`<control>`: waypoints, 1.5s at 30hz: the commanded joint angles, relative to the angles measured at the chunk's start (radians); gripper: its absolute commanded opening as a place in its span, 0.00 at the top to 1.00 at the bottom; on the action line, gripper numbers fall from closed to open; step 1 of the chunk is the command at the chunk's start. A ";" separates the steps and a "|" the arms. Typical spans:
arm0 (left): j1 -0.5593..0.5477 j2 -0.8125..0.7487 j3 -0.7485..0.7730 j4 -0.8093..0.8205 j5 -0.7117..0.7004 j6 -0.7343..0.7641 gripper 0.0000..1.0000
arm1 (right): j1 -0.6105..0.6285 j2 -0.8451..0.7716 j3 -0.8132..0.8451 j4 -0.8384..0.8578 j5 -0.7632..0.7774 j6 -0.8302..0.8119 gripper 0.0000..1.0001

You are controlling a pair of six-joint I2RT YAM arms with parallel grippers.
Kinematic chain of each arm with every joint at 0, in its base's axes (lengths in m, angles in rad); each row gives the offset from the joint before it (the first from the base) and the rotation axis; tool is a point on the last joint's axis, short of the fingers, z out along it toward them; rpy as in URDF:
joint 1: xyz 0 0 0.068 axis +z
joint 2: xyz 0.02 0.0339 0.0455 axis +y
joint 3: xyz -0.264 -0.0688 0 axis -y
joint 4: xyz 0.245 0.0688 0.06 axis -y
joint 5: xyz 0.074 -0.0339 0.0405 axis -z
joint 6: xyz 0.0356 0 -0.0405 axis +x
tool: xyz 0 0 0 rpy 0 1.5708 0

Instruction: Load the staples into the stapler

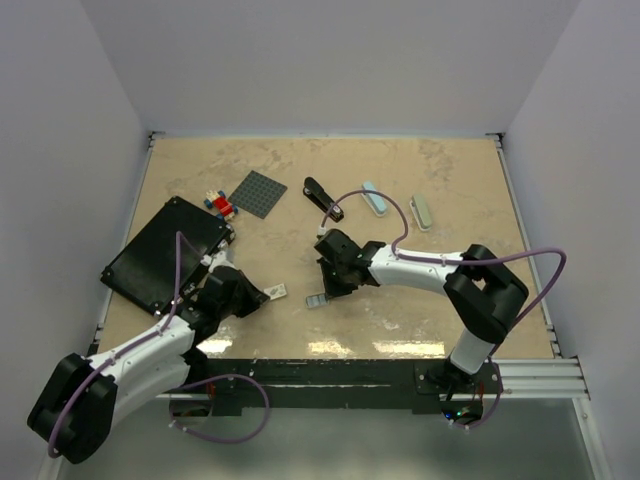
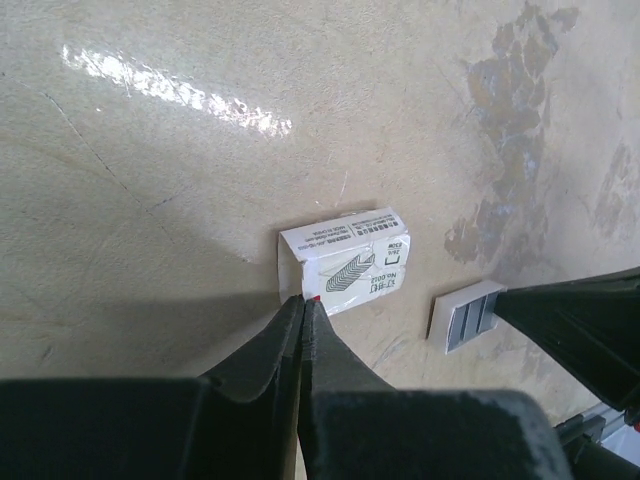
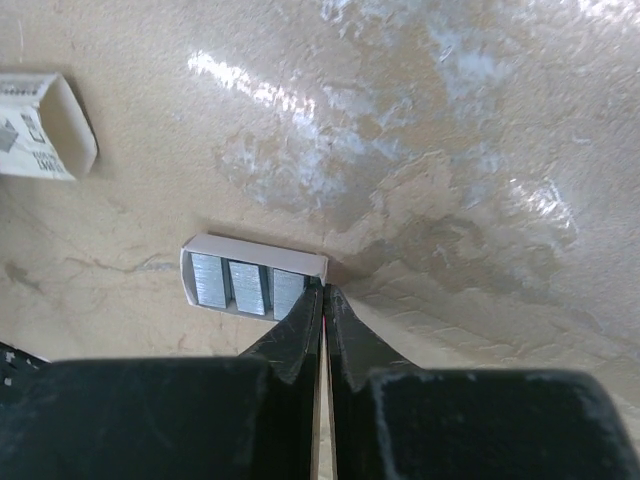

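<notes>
Three ribbed grey blocks of staples lie in a small white open tray, also seen in the top view as the tray. My right gripper is shut, its tips pinching the tray's right end wall. The little white printed box lies just left of the tray. My left gripper is shut on that box's near corner. A slim black stapler lies apart at the back centre of the table.
Two pale blue-grey oblong items lie right of the stapler. A black slab fills the left side, with a grey baseplate and small coloured bricks behind it. White walls ring the table.
</notes>
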 commanded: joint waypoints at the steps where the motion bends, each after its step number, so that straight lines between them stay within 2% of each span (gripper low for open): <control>1: 0.017 0.001 0.011 -0.005 -0.033 0.035 0.93 | 0.030 0.000 0.048 -0.039 0.033 -0.022 0.95; 7: 0.021 0.013 0.019 0.011 -0.029 0.039 0.84 | 0.046 0.008 0.068 -0.051 0.037 -0.025 0.89; 11: 0.021 0.005 0.033 -0.008 -0.039 0.050 0.71 | 0.046 -0.006 0.081 -0.066 0.070 -0.034 0.86; 15: 0.023 -0.021 0.045 -0.026 -0.056 0.059 0.59 | 0.046 -0.030 0.110 -0.098 0.090 -0.055 0.79; 18: 0.023 -0.035 0.059 -0.046 -0.063 0.065 0.51 | 0.046 -0.052 0.139 -0.118 0.114 -0.074 0.65; 19: 0.023 -0.038 0.065 -0.052 -0.069 0.074 0.48 | 0.046 -0.055 0.150 -0.126 0.131 -0.097 0.57; 22: 0.024 -0.053 0.105 -0.084 -0.086 0.105 0.35 | 0.018 -0.056 0.206 -0.151 0.174 -0.172 0.41; 27: 0.023 -0.094 0.207 -0.172 -0.129 0.185 0.20 | -0.092 -0.026 0.321 -0.112 0.183 -0.321 0.30; 28: 0.023 -0.105 0.223 -0.184 -0.143 0.221 0.15 | -0.111 -0.017 0.340 -0.097 0.170 -0.369 0.27; 31: 0.023 -0.156 0.284 -0.221 -0.160 0.320 0.06 | -0.181 0.054 0.432 -0.053 0.133 -0.452 0.23; 35: 0.023 -0.234 0.353 -0.264 -0.178 0.453 0.00 | -0.243 0.230 0.573 -0.016 0.133 -0.537 0.20; 41: 0.023 -0.376 0.393 -0.291 -0.189 0.587 0.00 | -0.295 0.439 0.849 -0.040 0.079 -0.623 0.21; 45: 0.023 -0.416 0.395 -0.301 -0.172 0.619 0.00 | -0.307 0.555 0.982 -0.062 0.048 -0.646 0.28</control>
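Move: The black stapler lies about 29 cm ahead of the right hand, 1 cm left, near its height; the light-blue stapler stands 16 cm right of it, the grey plate some 20 cm left of it. The staple tray is about 3 cm left and 1 cm back of the right fingertips. From the left hand, the black stapler is some 30 cm ahead and 17 right, the staple box 3 ahead and 3 right. Opening, the right hand arcs some 27 cm forward above the black stapler; left opens, rising about 19 cm. ##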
